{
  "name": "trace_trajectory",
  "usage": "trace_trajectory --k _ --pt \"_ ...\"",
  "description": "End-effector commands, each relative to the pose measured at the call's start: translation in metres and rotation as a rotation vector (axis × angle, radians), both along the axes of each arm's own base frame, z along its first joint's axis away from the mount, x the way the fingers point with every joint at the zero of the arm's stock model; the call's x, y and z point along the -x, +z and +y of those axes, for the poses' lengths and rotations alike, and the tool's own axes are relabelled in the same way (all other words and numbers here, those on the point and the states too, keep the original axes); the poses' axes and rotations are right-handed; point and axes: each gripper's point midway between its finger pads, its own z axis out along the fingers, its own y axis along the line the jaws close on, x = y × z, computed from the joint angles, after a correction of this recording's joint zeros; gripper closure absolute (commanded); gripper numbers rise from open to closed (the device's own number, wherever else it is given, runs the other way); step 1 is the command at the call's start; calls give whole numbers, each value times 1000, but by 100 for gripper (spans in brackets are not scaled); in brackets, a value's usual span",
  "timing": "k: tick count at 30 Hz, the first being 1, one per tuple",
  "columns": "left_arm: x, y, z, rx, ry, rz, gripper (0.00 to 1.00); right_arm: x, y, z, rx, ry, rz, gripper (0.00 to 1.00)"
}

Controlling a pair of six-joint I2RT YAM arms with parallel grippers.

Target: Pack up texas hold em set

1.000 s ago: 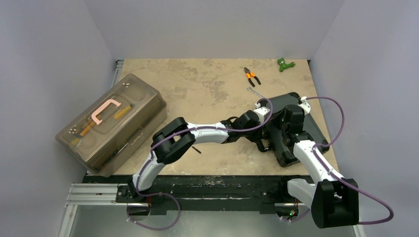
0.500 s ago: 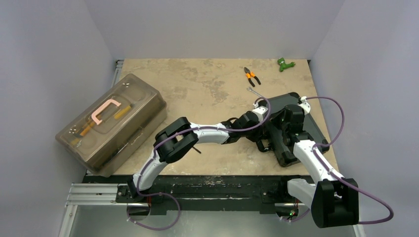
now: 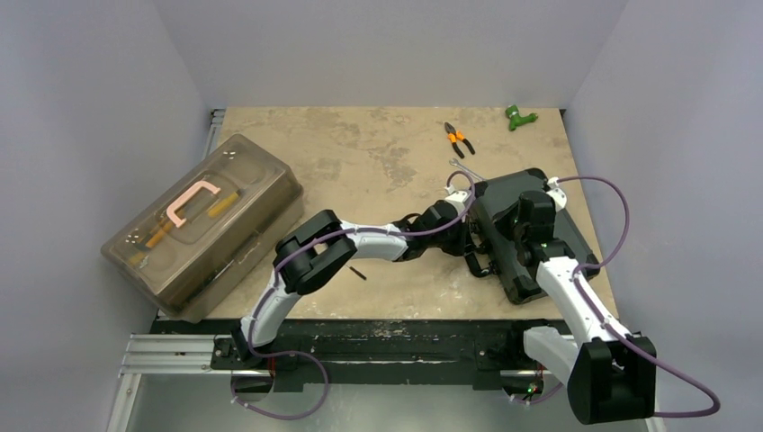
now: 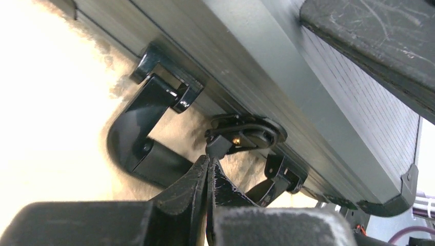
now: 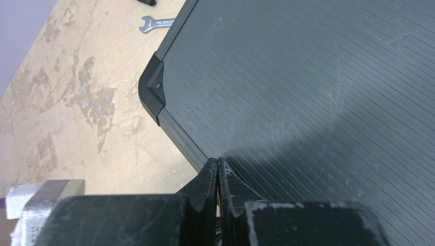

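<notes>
The texas hold em set shows as a shut black ribbed case (image 3: 540, 243) lying flat at the table's right. My left gripper (image 3: 468, 236) is shut at the case's left side. In the left wrist view its tips (image 4: 208, 159) touch the tab of a black latch (image 4: 249, 134), between the mounts of the folded carry handle (image 4: 138, 143). My right gripper (image 3: 499, 229) is shut and rests on the lid. In the right wrist view its tips (image 5: 218, 161) sit at the lid's left edge, in front of a corner cap (image 5: 153, 89). Nothing is held in either gripper.
A translucent brown toolbox (image 3: 202, 225) with a pink handle lies at the left. Orange-handled pliers (image 3: 458, 138), a small wrench (image 3: 463, 168) and a green object (image 3: 519, 116) lie at the back. A small dark piece (image 3: 358, 273) lies near the left arm's elbow.
My left arm has drawn back a little to the left along the case's side. The right arm's elbow has shifted slightly. Both grippers stay shut.
</notes>
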Motion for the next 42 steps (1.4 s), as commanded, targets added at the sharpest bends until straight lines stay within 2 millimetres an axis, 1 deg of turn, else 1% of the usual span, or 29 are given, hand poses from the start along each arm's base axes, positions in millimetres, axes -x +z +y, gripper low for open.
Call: trace_trajectory --k 1,4,7,9,11,13,14,16,17,19,22,25,28,30,33,35,39,42 --pt "0 44 15 50 -22 12 96 65 -53 -18 130 13 333 100" --pt "1 71 22 97 -51 39 89 61 -40 -12 141 85 313 100" --pt "3 96 39 147 -59 63 84 63 -31 -7 156 141 320 100" --pt "3 112 55 181 -54 90 84 66 -24 -2 172 174 341 100" --pt "4 128 76 221 -41 110 82 69 -15 7 207 198 359 100" --pt "7 143 100 253 -24 119 79 73 -4 19 277 228 371 100" --pt "9 151 110 265 -17 118 77 77 -1 29 310 263 388 100" --pt "16 163 128 275 -8 112 72 85 1 35 351 291 441 100" --pt "20 165 136 271 -6 110 70 89 0 38 368 318 469 100" --pt "28 175 147 276 -21 103 67 93 -4 49 401 411 496 100" --pt "41 190 158 305 -54 88 64 92 -6 45 470 416 540 100" --pt "49 195 166 303 -68 70 63 88 -11 44 512 429 583 100" --pt "54 196 172 290 -78 57 62 84 -21 44 544 444 633 100" --pt "58 196 173 291 -93 56 62 78 -23 42 570 427 636 100" --pt "63 195 174 305 -110 68 62 66 -24 49 559 427 611 100" --pt "65 193 175 315 -111 69 62 60 -26 50 575 423 622 100" --pt "66 179 180 292 -91 76 61 47 -29 45 630 392 633 100" --pt "67 174 182 288 -89 83 61 40 -37 38 653 376 662 100"
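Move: The case's latch, between the two handle mounts, lies about 3 cm to the right of the left fingertips, level with them ahead and in height; the handle is just under that hand. From the right hand, over the closed lid, the latch is some 5 cm back, 3 cm left and 7 cm lower, the handle's middle about 6 cm back, 6 cm left and 8 cm lower. The lid's far left corner lies roughly 8 cm ahead and 7 cm left of the right hand. Clear the left gripper off the latch, up and left by nearly 20 cm, opening it about a third, then ease it back and a little down. Meanwhile take the closed right fingers from over the lid back some 9 cm and left around the handle-side edge, tipping them about 40 degrees further down and turning counter-clockwise, then sink 5 cm towards the latch and nudge forward. ##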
